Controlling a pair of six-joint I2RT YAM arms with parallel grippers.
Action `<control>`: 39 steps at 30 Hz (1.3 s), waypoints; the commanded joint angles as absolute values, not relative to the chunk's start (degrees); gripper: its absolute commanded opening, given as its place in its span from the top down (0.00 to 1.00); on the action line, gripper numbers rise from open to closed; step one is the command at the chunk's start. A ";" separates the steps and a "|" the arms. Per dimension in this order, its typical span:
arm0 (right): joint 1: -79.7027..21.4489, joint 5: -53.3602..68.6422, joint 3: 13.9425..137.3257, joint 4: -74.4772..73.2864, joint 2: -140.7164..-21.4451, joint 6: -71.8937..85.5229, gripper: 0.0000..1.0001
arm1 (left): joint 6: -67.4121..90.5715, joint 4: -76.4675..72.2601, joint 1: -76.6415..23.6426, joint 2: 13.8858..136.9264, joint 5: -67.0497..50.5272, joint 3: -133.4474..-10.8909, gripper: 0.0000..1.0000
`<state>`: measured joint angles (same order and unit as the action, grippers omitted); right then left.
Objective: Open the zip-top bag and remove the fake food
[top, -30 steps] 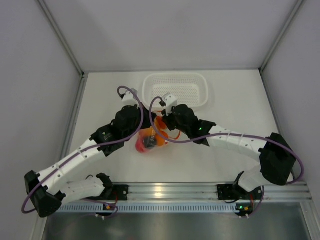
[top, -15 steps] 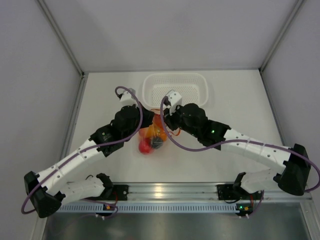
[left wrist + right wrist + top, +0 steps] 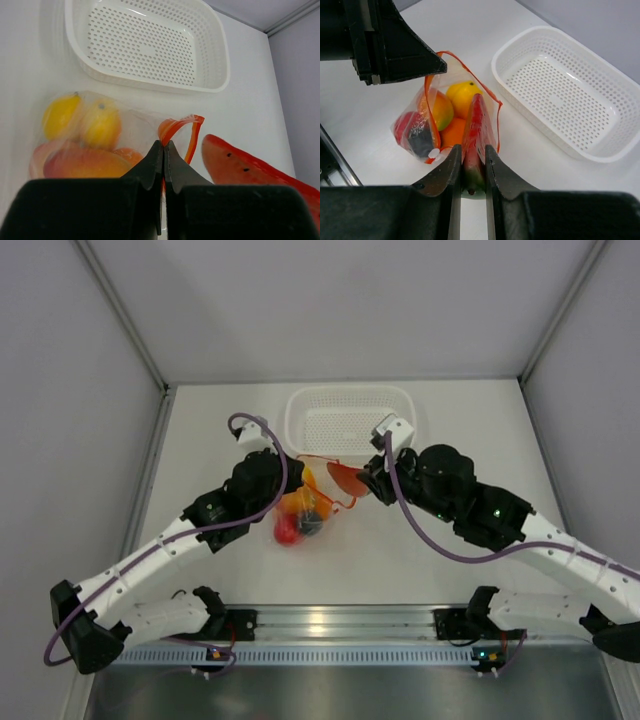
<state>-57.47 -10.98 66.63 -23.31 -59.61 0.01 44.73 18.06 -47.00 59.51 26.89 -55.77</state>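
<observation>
The zip-top bag (image 3: 300,512) lies mid-table, its mouth open. My left gripper (image 3: 164,144) is shut on the orange-red zip strip (image 3: 192,131) at the mouth's left lip. Fake food still inside includes a lemon (image 3: 60,115), a mango (image 3: 80,162), an orange piece (image 3: 452,135) and a red and a dark piece (image 3: 412,131). My right gripper (image 3: 471,148) is shut on a red watermelon slice (image 3: 477,125), held just outside the bag's mouth. In the top view the slice (image 3: 346,479) hangs to the right of the bag, in front of the right gripper (image 3: 365,483).
A white perforated basket (image 3: 400,405) stands at the back of the table, just behind both grippers, with nothing in it. Grey walls close the table in on the left, right and far sides. The left arm's fingers (image 3: 395,45) loom over the bag's left side.
The right gripper has pulled the watermelon slice out of the bag and swung right with it. The left gripper has kept its hold on the zip strip.
</observation>
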 commanded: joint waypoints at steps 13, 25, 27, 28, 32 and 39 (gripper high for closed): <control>-28.22 -4.23 77.33 -11.08 -78.53 -1.05 1.00 | 39.99 15.64 -47.20 53.62 29.27 -52.82 1.00; -22.94 4.13 95.44 -11.68 -105.89 -2.02 0.58 | 38.41 15.38 -47.11 55.02 23.12 -54.76 1.00; -22.85 4.04 96.15 -12.48 -106.00 -1.93 0.45 | 38.32 15.47 -47.11 55.02 22.94 -54.67 1.00; -22.85 3.69 96.07 -12.65 -104.78 -1.76 0.26 | 38.49 15.47 -47.11 54.85 22.94 -54.49 1.00; -22.94 0.98 94.49 -15.10 -99.77 2.00 0.01 | 38.93 15.47 -47.20 54.49 22.94 -54.93 1.00; -22.24 20.19 76.78 -8.74 -84.75 15.98 0.06 | 44.11 15.64 -47.11 54.05 24.78 -55.98 1.00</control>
<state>-22.90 7.57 83.55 -15.03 -92.42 9.02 41.10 18.22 -46.98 55.02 23.51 -53.01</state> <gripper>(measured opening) 0.960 0.022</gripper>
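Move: The right hand already holds the watermelon slice clear of the bag; the white basket it is bound for has its centre about 33 cm ahead, roughly 2 cm left and some 19 cm below. The bag of food lies about 16 cm to this hand's left, 2 cm back and 18 cm down. From the left hand, which pinches the bag's rim, the basket is about 32 cm ahead, 13 cm right and 14 cm lower; the bagged food sits 3 cm back, 2 cm left and 14 cm below. Still gripping the watermelon slice, the right hand swings rightward and then forward to the basket, about 29 cm in all, turning some 25 degrees clockwise and sinking about 12 cm late in the reach. There its fingers open wide and let go, then it rises and draws back about 6 cm. The left fingers keep their pinch on the bag's orange rim, easing back slightly. ##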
